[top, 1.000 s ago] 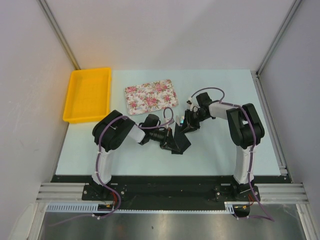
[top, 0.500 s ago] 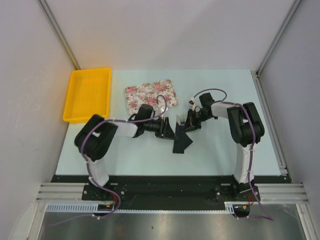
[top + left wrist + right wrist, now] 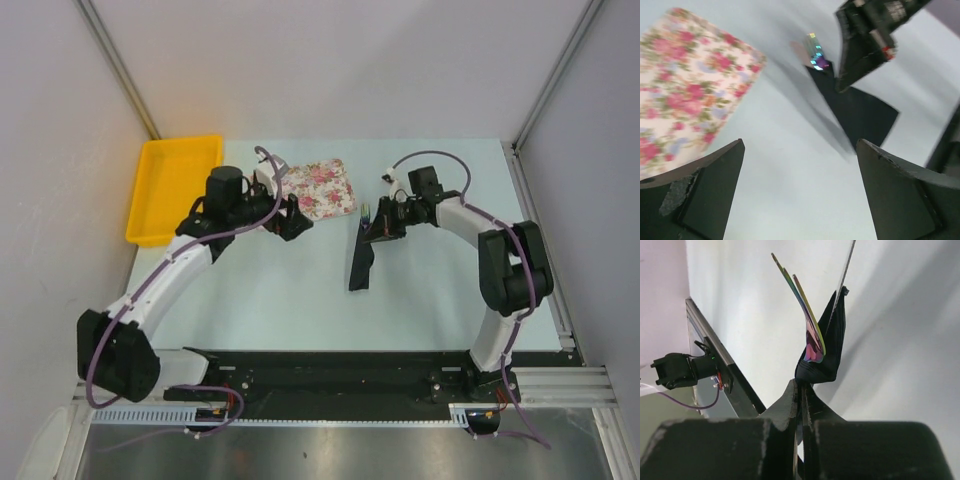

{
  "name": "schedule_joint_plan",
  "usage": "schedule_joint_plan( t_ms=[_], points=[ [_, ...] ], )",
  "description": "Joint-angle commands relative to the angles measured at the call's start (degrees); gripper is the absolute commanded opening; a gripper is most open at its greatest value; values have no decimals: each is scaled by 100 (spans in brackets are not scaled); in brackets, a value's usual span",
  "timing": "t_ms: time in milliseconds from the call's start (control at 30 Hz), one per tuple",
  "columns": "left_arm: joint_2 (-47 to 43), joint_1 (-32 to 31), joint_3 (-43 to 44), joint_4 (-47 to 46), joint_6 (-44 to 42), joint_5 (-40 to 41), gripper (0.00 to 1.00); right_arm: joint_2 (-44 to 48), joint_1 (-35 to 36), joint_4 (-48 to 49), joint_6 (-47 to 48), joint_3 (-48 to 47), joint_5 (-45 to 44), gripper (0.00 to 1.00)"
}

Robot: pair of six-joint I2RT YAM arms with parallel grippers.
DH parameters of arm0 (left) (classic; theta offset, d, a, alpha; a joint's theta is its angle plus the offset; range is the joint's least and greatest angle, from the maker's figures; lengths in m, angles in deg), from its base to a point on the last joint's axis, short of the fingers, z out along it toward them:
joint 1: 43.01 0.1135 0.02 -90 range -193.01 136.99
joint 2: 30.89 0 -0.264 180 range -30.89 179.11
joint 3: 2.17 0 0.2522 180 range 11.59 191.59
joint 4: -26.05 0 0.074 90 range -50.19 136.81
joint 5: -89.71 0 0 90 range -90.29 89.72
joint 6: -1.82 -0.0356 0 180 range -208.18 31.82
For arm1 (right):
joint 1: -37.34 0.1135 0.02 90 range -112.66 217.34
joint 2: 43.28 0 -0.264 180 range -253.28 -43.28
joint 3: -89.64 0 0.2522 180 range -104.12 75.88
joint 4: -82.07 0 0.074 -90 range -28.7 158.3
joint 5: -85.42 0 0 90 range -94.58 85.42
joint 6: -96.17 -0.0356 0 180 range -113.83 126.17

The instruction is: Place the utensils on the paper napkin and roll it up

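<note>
The black paper napkin (image 3: 360, 262) hangs in a narrow strip from my right gripper, over mid-table, with the iridescent utensils (image 3: 367, 212) poking out of its far end. My right gripper (image 3: 384, 229) is shut on the napkin's far end. In the right wrist view the fingertips (image 3: 801, 386) pinch the napkin (image 3: 834, 335) just below the fork tines (image 3: 807, 315). My left gripper (image 3: 291, 222) is open and empty, apart from the napkin, by the floral tray (image 3: 322, 190). In the left wrist view its gripper (image 3: 800, 145) frames bare table, with the napkin (image 3: 857, 112) and utensils (image 3: 815, 50) beyond.
A yellow bin (image 3: 175, 190) sits at the far left of the table. The floral tray (image 3: 685, 85) lies just beyond my left gripper. The left arm stretches diagonally across the table's left half.
My left gripper has opened, let go of the napkin and swung left to the floral tray. My right gripper has shut on the napkin, which now hangs as a narrower strip.
</note>
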Motion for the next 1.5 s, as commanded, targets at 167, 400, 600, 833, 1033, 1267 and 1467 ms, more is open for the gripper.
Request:
schedule_joint_plan(
  t_ms=[167,400,600,833,1033,1267,1467],
  points=[
    [-1451,41,12,398,-585,227,100,1363,273,-648,1086,-991,476,0],
    [-2393,49,-595,-76,-137,-620,100,2444,712,-1072,1781,-1370,617,0],
    [-2798,50,-894,-770,380,-1790,99,3455,1327,-931,2036,-1239,301,0],
    [-2631,-379,-1175,-1999,1075,-2618,85,4071,1794,-606,1887,-984,-51,0],
    [-2289,-1092,-947,-2072,1023,-2039,83,4264,2259,-711,2168,-905,-314,0],
    [-1867,-1462,-833,-2440,1304,-1897,71,4449,2585,-535,2160,-703,-605,0],
    [-1752,-1901,-938,-2862,1602,-1959,60,4441,2673,-483,2160,-685,-640,0]
  ],
)
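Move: The napkin bundle, still pinched in the right fingers and clear of the table, has its middle about 2 cm back, 1 cm left and 2 cm below the right hand. Its utensil ends lie roughly 4 cm ahead, 2 cm left and 3 cm above that hand. From the open left hand, the bundle is level fore-and-aft, some 15 cm right and 15 cm below. The floral mat is 18 cm ahead of the left hand, 5 cm right and 22 cm down. The napkin bundle goes up some 27 cm and back nearly 20 in the right hand's closed fingers, drifting a little left as that wrist tips upward by over 50 degrees. The left hand climbs about 10 cm, first edging left, then sweeps back about 17 cm and rightward to meet the bundle, turning clockwise and narrowing its jaws to about two-thirds open around the napkin's hanging part. ##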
